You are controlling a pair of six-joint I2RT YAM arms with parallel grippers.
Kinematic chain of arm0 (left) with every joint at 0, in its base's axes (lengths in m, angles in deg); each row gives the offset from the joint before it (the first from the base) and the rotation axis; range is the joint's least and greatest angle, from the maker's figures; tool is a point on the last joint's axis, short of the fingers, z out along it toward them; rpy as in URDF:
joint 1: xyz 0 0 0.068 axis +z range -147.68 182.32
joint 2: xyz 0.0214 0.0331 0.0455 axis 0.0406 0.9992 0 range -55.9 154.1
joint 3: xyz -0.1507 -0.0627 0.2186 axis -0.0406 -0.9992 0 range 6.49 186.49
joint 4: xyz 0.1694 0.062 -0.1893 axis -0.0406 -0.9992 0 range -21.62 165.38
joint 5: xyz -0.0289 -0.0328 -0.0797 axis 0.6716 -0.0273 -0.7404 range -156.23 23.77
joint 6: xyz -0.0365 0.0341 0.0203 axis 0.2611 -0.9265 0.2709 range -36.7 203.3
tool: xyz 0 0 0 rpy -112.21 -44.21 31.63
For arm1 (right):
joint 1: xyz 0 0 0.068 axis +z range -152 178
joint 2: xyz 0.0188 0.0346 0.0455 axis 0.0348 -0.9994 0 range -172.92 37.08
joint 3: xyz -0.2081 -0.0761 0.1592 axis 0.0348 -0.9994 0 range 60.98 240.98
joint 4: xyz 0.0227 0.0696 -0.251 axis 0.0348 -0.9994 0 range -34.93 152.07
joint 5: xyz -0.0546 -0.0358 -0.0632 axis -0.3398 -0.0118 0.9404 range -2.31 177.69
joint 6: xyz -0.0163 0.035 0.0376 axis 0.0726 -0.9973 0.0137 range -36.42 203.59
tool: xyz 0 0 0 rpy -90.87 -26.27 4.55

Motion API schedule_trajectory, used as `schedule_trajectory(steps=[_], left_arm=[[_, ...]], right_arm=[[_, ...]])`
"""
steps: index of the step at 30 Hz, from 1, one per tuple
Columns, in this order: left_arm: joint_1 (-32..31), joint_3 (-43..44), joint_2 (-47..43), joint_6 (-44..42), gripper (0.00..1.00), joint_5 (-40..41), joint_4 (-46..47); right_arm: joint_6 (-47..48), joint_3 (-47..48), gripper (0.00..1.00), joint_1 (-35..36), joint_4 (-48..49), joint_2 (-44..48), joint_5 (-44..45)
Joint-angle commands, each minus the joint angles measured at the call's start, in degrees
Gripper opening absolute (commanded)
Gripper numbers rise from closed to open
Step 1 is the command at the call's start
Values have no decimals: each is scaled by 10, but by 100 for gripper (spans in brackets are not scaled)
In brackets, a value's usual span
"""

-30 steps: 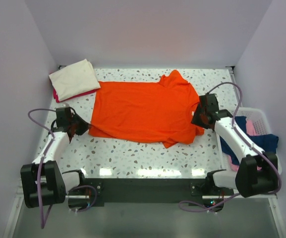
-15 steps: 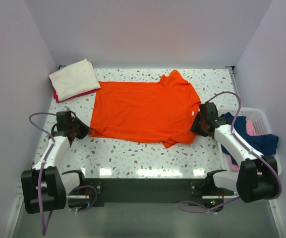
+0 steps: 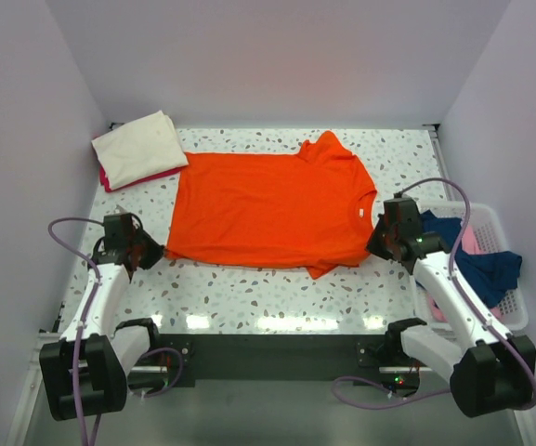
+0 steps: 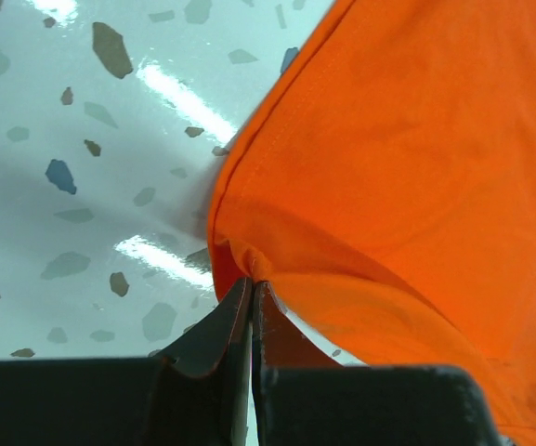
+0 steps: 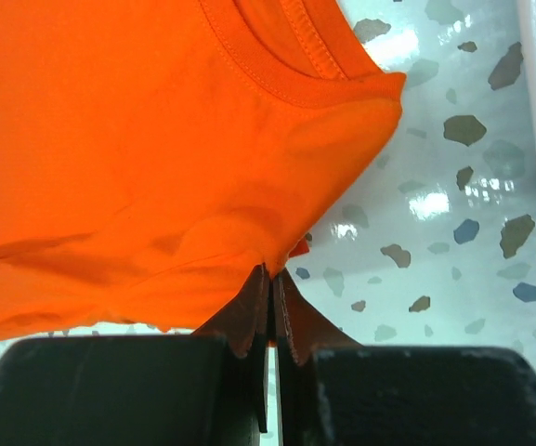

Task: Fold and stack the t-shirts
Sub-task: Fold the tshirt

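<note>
An orange t-shirt (image 3: 268,209) lies spread across the middle of the speckled table. My left gripper (image 3: 147,250) is shut on its near left corner, with the pinched fabric showing in the left wrist view (image 4: 249,269). My right gripper (image 3: 376,243) is shut on the shirt's near right edge by the collar, and the right wrist view (image 5: 272,265) shows the cloth pinched between the jaws. A folded cream t-shirt (image 3: 139,147) lies on a pink one at the far left corner.
A white basket (image 3: 495,232) at the right edge holds dark blue and pink clothes (image 3: 477,260). Purple-white walls close the table on three sides. A black bar runs along the near edge by the arm bases.
Both grippers have pulled back toward the near edge with the shirt's edge, the left one outward to the left, the right one outward to the right. The shirt's near edge lies flatter.
</note>
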State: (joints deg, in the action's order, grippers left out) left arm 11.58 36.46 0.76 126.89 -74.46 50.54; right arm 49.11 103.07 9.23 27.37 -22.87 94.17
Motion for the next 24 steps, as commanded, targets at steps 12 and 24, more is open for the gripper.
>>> schedule_trajectory(steps=[12,24], left_arm=[[0,-5,-24,-2,28,36,-32],[-62,-36,-57,68,41,99,-56]], right_arm=[[6,20,0,-1,-83,66,22],[17,41,6,-1,-57,19,22]])
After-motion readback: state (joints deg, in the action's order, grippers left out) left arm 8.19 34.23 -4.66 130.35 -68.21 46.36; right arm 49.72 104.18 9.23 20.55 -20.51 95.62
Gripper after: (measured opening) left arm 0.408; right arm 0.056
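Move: Both hands already hold the t-shirt's near corners. The left will set its corner on bare table about 3 cm back and 2 cm below; the t-shirt's middle lies some 10 cm ahead and 24 cm right, the folded stack about 23 cm ahead and 6 cm left. From the right hand, bare table for its corner is about 2 cm back, 1 cm right and 4 cm below, the t-shirt's middle 11 cm ahead and 23 cm left, the basket 2 cm back and 23 cm right. With the t-shirt's near right corner pinched, the right hand draws it back some 2 cm towards the base while rising about 1.5 cm, then stops going back and sinks most of that way again, its fingers still practically shut. The left hand eases its corner back and slightly left close above the table, then opens its fingers nearly halfway, lets go of the cloth and keeps drawing back, about 2 cm in all, sliding a little right at the end. ##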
